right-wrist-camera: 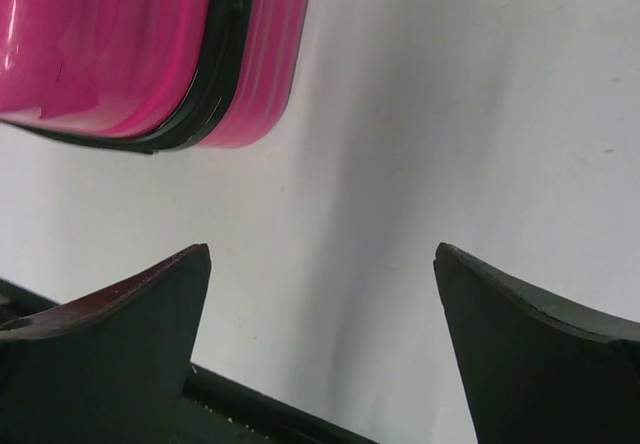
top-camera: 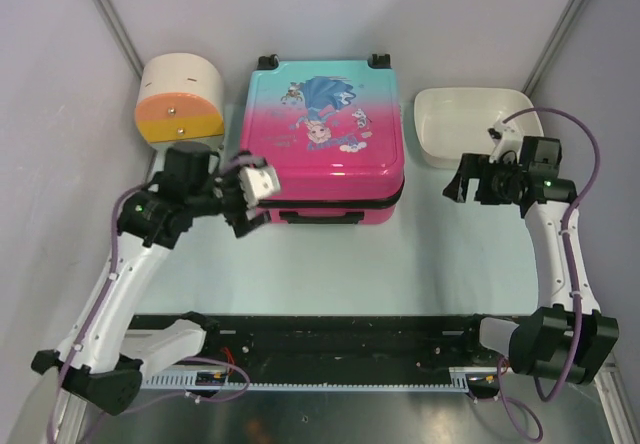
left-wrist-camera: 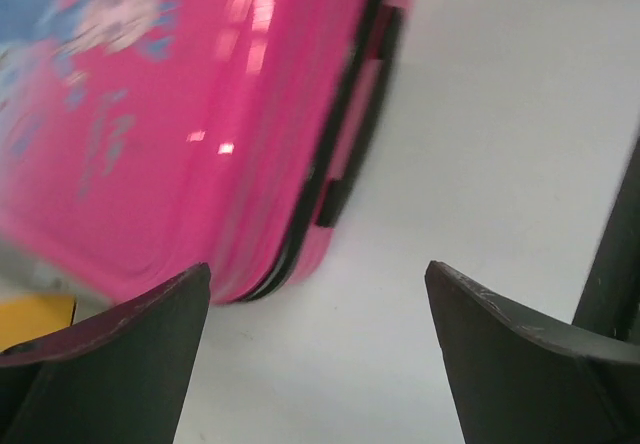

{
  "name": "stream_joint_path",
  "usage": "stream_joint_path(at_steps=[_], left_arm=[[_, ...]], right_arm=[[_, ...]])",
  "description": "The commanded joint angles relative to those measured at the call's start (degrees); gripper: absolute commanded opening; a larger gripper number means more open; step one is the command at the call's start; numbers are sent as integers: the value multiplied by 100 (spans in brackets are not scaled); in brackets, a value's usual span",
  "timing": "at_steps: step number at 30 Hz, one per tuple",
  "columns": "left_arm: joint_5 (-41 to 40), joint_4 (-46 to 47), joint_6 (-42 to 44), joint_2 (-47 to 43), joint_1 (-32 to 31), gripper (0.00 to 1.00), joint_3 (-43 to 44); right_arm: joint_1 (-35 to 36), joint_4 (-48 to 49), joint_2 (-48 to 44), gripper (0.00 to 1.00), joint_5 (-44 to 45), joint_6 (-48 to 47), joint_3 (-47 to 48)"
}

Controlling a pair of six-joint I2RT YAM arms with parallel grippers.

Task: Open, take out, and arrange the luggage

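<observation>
The luggage (top-camera: 325, 134), a pink-to-teal hard-shell case with a cartoon print, lies flat and closed in the middle of the table. Its black wheels (top-camera: 268, 60) are at the far edge and its black handle (top-camera: 320, 216) faces me. My left gripper (top-camera: 252, 194) hovers open at the case's near-left corner with nothing between its fingers. In the left wrist view the luggage (left-wrist-camera: 180, 114) fills the upper left, ahead of the open left gripper (left-wrist-camera: 318, 274). My right gripper (top-camera: 458, 181) stands open and empty to the right of the case. The right wrist view shows the luggage's corner (right-wrist-camera: 130, 54) beyond the open right gripper (right-wrist-camera: 322, 254).
A white rectangular basin (top-camera: 470, 124) sits at the back right, just behind my right arm. A cream-and-orange rounded drawer box (top-camera: 180, 99) stands at the back left beside the case. The black rail (top-camera: 340, 339) carrying the arm bases runs along the near edge.
</observation>
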Motion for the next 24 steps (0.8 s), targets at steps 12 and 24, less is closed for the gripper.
stream_joint_path(at_steps=[12, 24], left_arm=[[-153, 1346, 1817, 1796, -2299, 77, -1319], [-1523, 3411, 1034, 2860, -2802, 64, -1646]], right_arm=[[455, 240, 141, 100, 100, 16, -225], [235, 11, -167, 100, -357, 130, -225]])
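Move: The black side handle on the luggage's front face lies some 23 cm below the left hand, about 4 cm ahead and 9 cm to its right. The zip seam runs roughly 5 cm above that handle and a centimetre beyond it. The luggage's middle is about 20 cm ahead of the hand, 9 cm right and 20 cm down. For the right hand, the handle is roughly 32 cm left, 3 cm back and 14 cm lower. Down and to the right in one quick sweep, the left hand drops about 20 cm and swings some 14 cm across the luggage's front towards the handle, easing back slightly before coming forward again near the end. The wrist turns about 30 degrees clockwise and rolls its left side up, while the wide-open fingers narrow to about two thirds open. The empty right hand shifts only 2 cm or so left and down. ##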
